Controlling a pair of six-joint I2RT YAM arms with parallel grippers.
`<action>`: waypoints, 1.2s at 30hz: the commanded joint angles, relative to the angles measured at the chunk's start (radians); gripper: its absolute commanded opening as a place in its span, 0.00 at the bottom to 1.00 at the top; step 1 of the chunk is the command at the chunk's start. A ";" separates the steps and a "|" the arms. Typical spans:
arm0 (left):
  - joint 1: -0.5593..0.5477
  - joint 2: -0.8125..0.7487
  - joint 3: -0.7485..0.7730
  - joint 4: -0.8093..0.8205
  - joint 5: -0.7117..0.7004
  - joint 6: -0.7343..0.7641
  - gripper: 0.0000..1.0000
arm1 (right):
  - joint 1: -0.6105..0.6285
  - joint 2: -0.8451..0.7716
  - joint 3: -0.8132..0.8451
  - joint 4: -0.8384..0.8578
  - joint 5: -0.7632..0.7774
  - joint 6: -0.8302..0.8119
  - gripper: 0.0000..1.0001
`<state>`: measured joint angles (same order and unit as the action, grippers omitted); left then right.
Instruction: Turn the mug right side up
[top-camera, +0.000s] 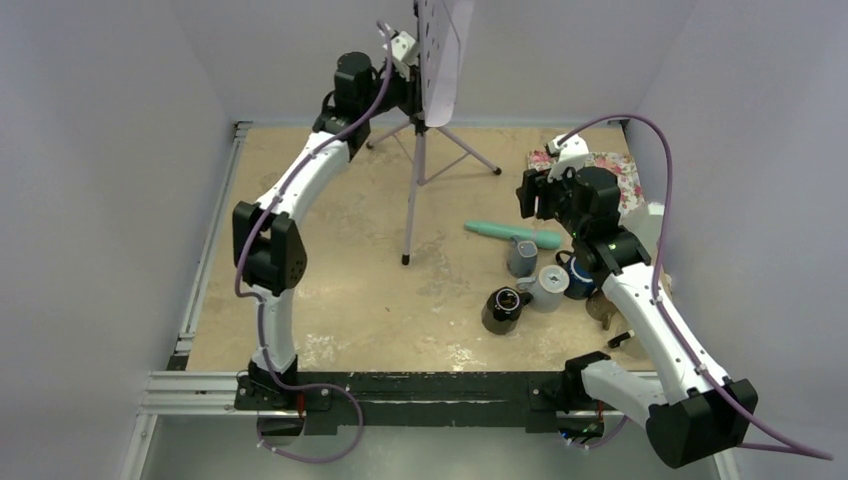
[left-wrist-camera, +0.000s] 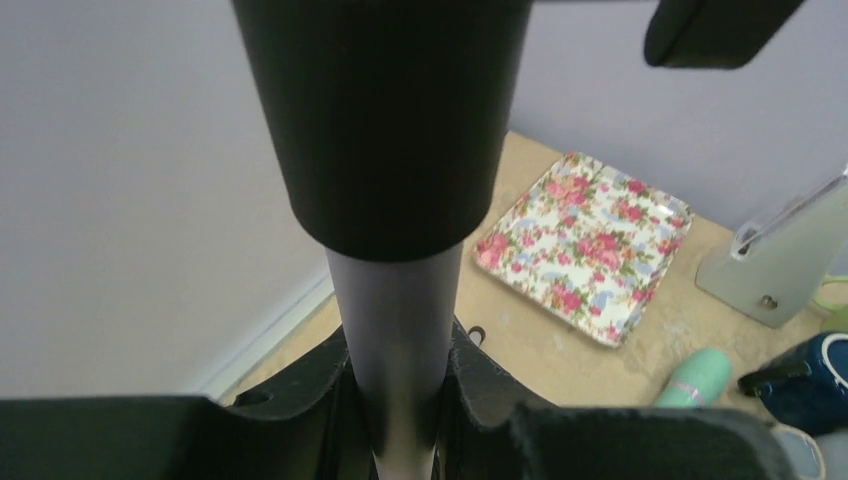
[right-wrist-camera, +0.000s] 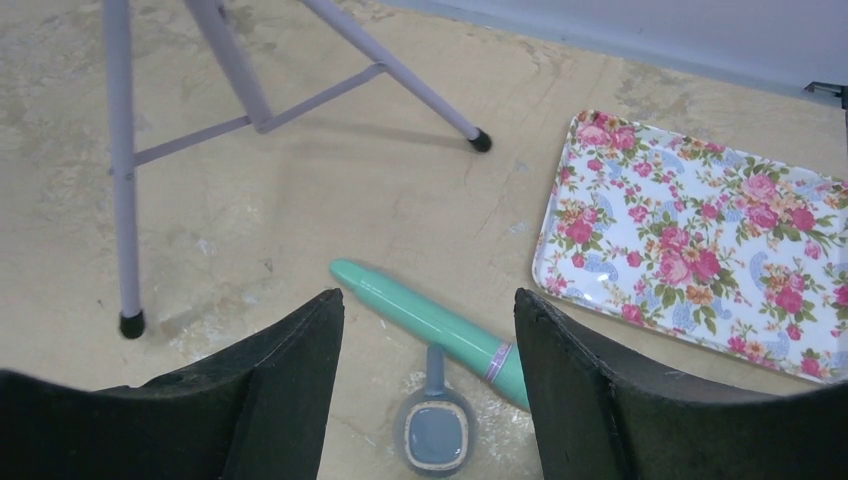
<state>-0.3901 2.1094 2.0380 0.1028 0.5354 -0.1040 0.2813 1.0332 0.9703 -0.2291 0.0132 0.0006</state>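
Observation:
The mug (right-wrist-camera: 433, 436) is grey-blue and stands upside down on the sandy tabletop, base up, handle (right-wrist-camera: 436, 362) pointing away from me. In the top view the mug (top-camera: 521, 256) sits just below my right gripper (top-camera: 532, 198). That right gripper (right-wrist-camera: 430, 300) hangs open above it, and the mug shows in the gap between the black fingers (right-wrist-camera: 300, 340), untouched. At the back, high up, my left gripper (top-camera: 403, 92) is raised. In its wrist view the left gripper (left-wrist-camera: 398, 400) is shut on the grey pole (left-wrist-camera: 395, 330) of a tripod stand.
A teal cylinder (right-wrist-camera: 430, 320) lies just beyond the mug. A floral tray (right-wrist-camera: 700, 240) rests at the back right. The tripod legs (right-wrist-camera: 120, 200) spread across mid-table. A black mug (top-camera: 505, 307), a grey mug and a blue mug (top-camera: 580, 278) crowd nearby.

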 joint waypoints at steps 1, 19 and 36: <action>0.152 -0.309 -0.100 -0.147 -0.073 -0.025 0.00 | 0.003 -0.022 0.057 0.006 -0.011 0.005 0.65; 0.642 -1.295 -1.078 -0.198 0.075 0.268 0.00 | 0.010 -0.072 0.051 0.115 -0.216 -0.104 0.65; 0.758 -1.142 -1.118 -0.004 0.107 0.178 0.00 | 0.009 -0.133 -0.008 0.110 -0.261 -0.117 0.65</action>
<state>0.3408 0.8883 0.8967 -0.0658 0.6296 0.0101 0.2878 0.9249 0.9733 -0.1417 -0.2214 -0.0921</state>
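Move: My left hand already holds the tripod's pole. The clear left side of the table lies about 32 cm to its left, 18 cm back and 35 cm down; the teal bottle is some 18 cm right, 11 cm back. From my empty right hand, the white mug is about 6 cm back, 5 cm right and 22 cm below, the grey mug almost straight underneath and the teal bottle 8 cm ahead. With my left fingers still shut round the pole, I swing the tripod quickly left by some 33 cm and back by about 22 cm, staying nearly level and turning counter-clockwise some 35 degrees, away from the bottle and mugs. My right hand, empty and part open, rises about 6 cm, easing slightly left and back as its fingertips tilt up and it turns counter-clockwise. ##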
